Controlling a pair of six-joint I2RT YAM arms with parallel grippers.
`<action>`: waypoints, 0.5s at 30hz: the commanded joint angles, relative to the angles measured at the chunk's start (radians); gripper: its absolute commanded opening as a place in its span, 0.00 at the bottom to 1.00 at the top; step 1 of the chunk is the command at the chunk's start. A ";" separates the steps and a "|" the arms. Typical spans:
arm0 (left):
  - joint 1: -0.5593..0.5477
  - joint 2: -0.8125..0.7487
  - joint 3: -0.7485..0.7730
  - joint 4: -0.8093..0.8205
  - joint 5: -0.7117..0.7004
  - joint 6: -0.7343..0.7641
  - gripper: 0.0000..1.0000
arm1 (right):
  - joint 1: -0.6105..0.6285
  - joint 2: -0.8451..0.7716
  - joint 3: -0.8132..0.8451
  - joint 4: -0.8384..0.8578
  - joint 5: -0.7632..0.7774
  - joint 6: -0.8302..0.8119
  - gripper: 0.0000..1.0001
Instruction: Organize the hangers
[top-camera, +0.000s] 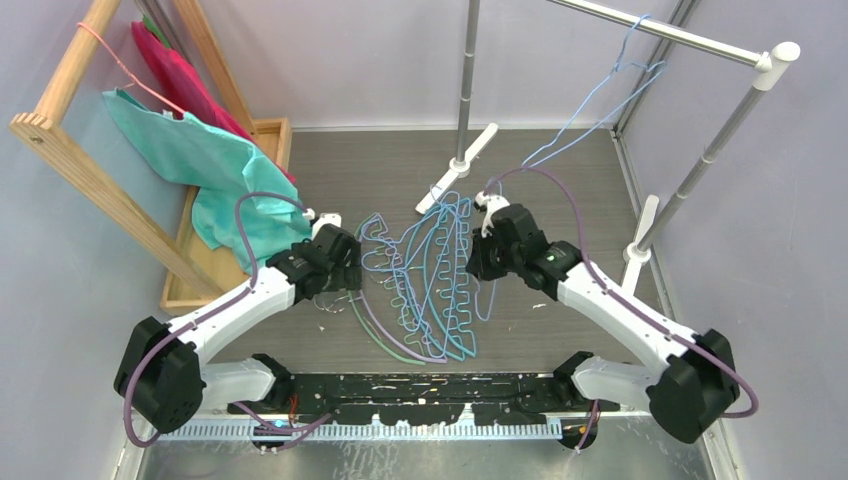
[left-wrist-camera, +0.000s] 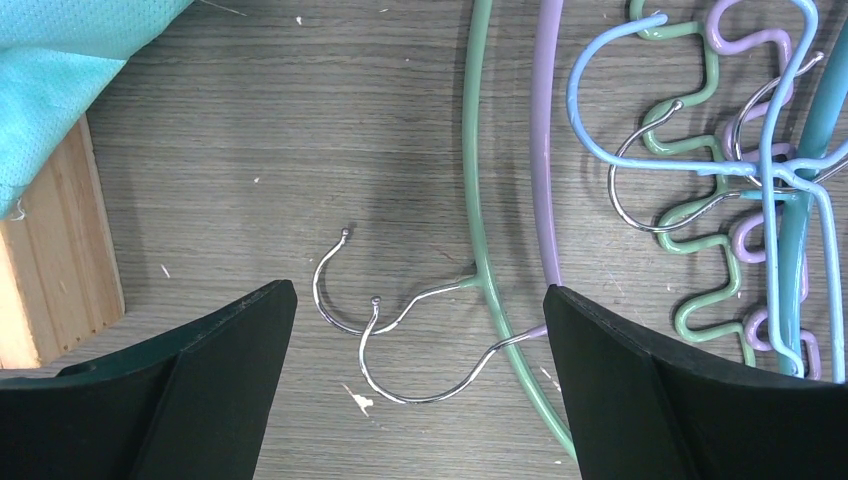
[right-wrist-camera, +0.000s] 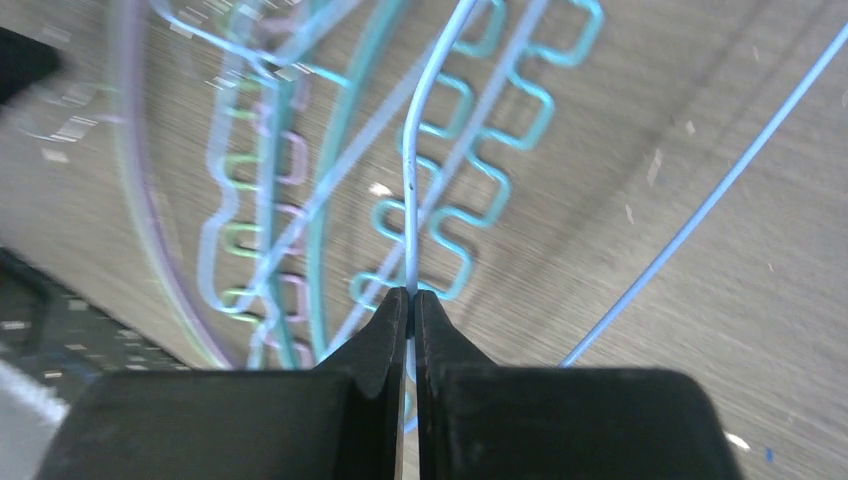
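A tangle of hangers (top-camera: 425, 280) lies mid-table: teal, green and lilac arched ones with zigzag bars, plus thin light-blue wire ones. My right gripper (top-camera: 478, 262) is at the pile's right edge. In the right wrist view this gripper (right-wrist-camera: 411, 300) is shut on a light-blue wire hanger (right-wrist-camera: 410, 200), its wire pinched between the tips. My left gripper (top-camera: 345, 285) hovers at the pile's left edge. In the left wrist view it (left-wrist-camera: 420, 300) is open above the metal hooks (left-wrist-camera: 400, 340) of the green hanger (left-wrist-camera: 478, 150) and lilac hanger (left-wrist-camera: 545, 150). Another light-blue wire hanger (top-camera: 600, 112) hangs from the rail.
The silver rail (top-camera: 680, 35) with white joints crosses the back right, on poles (top-camera: 466, 90) with white feet. A wooden rack (top-camera: 90, 170) at the left holds teal cloth (top-camera: 200, 160), pink cloth and a pink wire hanger (top-camera: 120, 70).
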 joint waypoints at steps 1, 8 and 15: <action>0.006 -0.011 0.011 0.007 -0.016 -0.016 0.98 | 0.020 -0.064 0.125 0.063 -0.148 0.089 0.01; 0.006 -0.008 0.040 0.006 -0.006 -0.005 0.98 | 0.116 0.039 0.335 0.198 -0.106 0.138 0.01; 0.007 -0.053 0.048 -0.014 -0.016 0.004 0.98 | 0.124 0.094 0.492 0.287 0.152 0.160 0.01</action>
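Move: The right hand already holds a blue hanger, some 11 cm above the table. The rail spot where another blue hanger hangs is roughly 13 cm ahead, 14 cm to its right and 30 cm higher. The hanger pile's middle lies about 7 cm left, level with the hand; the rack's far foot is about 19 cm ahead and 2 cm left. From the left hand, that rail spot is roughly 13 cm ahead, 34 cm right and 34 cm up. Up fast, about 17 cm, and some 10 cm to the left across the pile, the right hand carries the blue hanger, easing forward a little towards the end. The wrist swings roughly 25 degrees on the way, its left side rising and the fingertips tipping up from the table, while the shut fingers keep their pinch on the wire. ##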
